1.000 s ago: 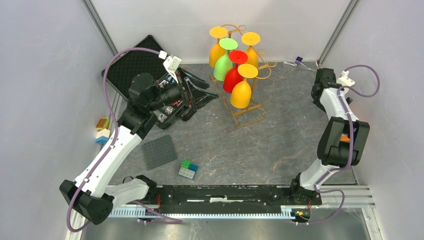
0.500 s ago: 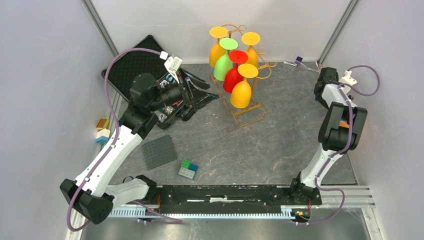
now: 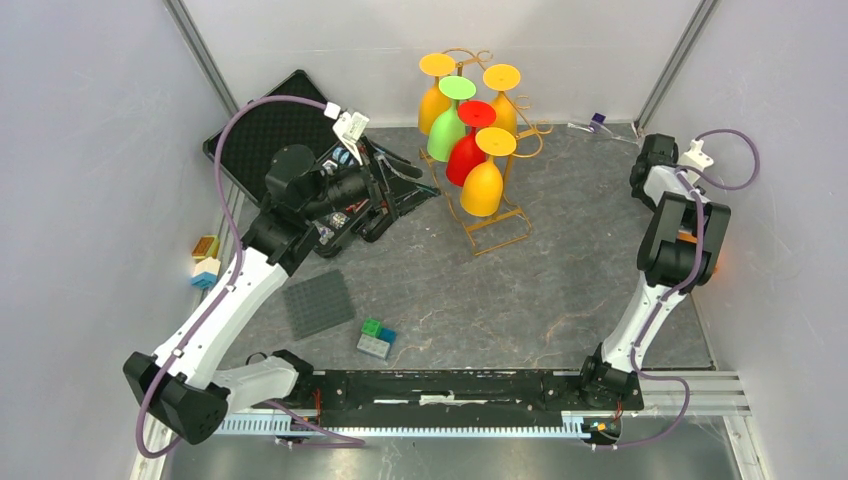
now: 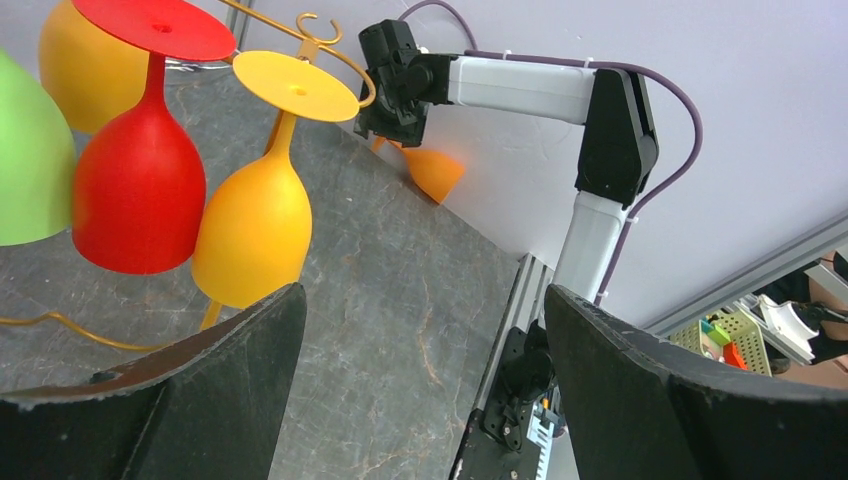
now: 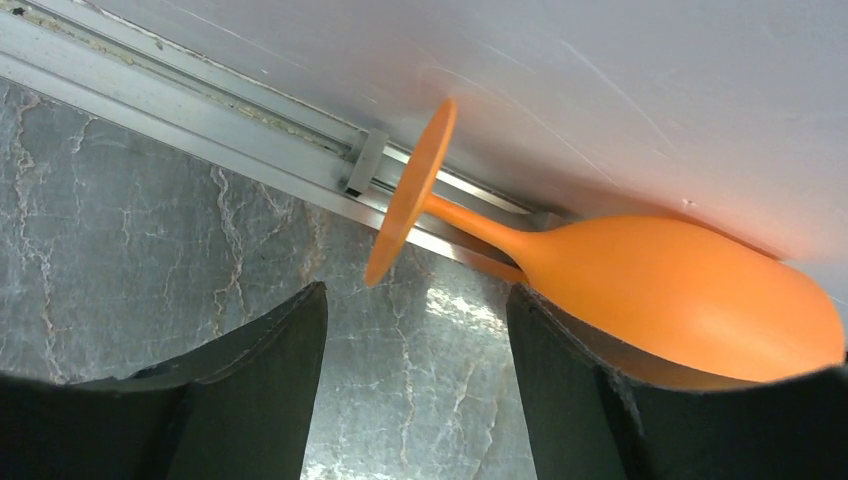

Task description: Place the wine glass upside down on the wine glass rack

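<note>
The wine glass point(image 5: 660, 290) is orange and lies on its side against the right wall, its foot point(image 5: 410, 190) pointing left. My right gripper point(image 5: 415, 335) is open just in front of it. The right finger sits under the bowl, and nothing lies between the jaws. The left wrist view shows the same glass point(image 4: 436, 171) below my right gripper point(image 4: 385, 118). In the top view it is hidden under the right arm. The gold wine glass rack point(image 3: 497, 226) stands at the back centre with several coloured glasses hanging upside down. My left gripper point(image 3: 393, 200) is open and empty, to the left of the rack.
A black case point(image 3: 272, 128) with tools lies at the back left under the left arm. A grey baseplate point(image 3: 318, 303) and green and blue bricks point(image 3: 377, 338) sit front left. Small coloured blocks point(image 3: 205, 262) rest by the left wall. The right wall is close behind the glass.
The right arm has folded further toward the right wall and its jaws have narrowed a little. The left arm has edged slightly toward the rack.
</note>
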{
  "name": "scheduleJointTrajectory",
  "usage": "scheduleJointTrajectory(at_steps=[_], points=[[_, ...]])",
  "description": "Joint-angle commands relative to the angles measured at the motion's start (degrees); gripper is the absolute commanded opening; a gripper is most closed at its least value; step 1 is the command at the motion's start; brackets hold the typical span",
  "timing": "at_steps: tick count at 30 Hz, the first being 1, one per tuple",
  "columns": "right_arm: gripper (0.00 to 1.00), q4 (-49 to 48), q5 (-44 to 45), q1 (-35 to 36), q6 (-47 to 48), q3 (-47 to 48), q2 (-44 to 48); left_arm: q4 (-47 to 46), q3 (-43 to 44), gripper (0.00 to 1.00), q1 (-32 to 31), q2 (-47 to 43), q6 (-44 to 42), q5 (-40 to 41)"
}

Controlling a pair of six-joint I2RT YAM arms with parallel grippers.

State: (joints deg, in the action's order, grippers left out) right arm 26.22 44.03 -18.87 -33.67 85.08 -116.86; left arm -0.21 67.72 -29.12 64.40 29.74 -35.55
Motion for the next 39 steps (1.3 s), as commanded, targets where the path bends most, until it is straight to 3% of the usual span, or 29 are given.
scheduleJointTrajectory(at_steps=[1, 12, 17, 21, 22, 31, 39], points=[[0.70, -3.45, 0.64, -0.54, 0.27, 2.79, -1.75, -2.52, 0.63, 0.92, -0.41, 0.71, 1.79, 0.75], [0.53, -9.08, -3.32, -2.74, 3.49, 3.08, -3.41, -2.52, 1.97, 0.91, -1.08, 2.56, 2.87, 0.75], [0.29, -11.81, -5.63, -3.19, 4.67, 2.29, -3.55, -2.52, 2.31, 0.91, -1.38, 2.52, 2.83, 0.92], [0.02, -12.04, -6.27, -3.36, 5.67, 1.53, -3.25, -2.60, 2.41, 0.91, -1.38, 2.32, 2.45, 0.92], [0.00, -11.92, -6.31, -3.37, 5.98, 1.15, -2.91, -2.58, 2.43, 0.91, -1.37, 2.32, 2.44, 1.00], [0.00, -13.20, -12.89, -3.28, 6.54, -7.72, 7.80, -2.74, 2.86, 0.91, -1.80, 2.91, 2.44, 1.45], [0.00, -13.37, -30.31, -2.89, 7.26, -13.60, 20.44, -2.85, 2.55, 0.91, -2.05, 2.73, 2.21, 1.89]])
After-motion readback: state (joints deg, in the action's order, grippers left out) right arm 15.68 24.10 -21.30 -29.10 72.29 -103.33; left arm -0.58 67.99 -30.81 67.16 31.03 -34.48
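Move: The orange wine glass lies on its side by the right wall; its foot is about 3 cm ahead of the right hand, 4 cm to its right and level with it, and its bowl about 7 cm back and 8 cm right. A clear glass lies roughly 18 cm ahead and 13 cm left, some 3 cm lower. From the left hand, that orange foot is about 17 cm ahead, 57 cm right and 33 cm below. The right hand slides about 3 cm forward and some 2 cm right, sinking slightly, so that the orange glass's foot comes between its open fingers, which then shut and pinch the rim of the foot. Keeping that pinch, it turns back and draws the glass about 5 cm left, away from the wall, while rising some 3 cm and easing back towards the base, the wrist rolling and swinging counter-clockwise. ##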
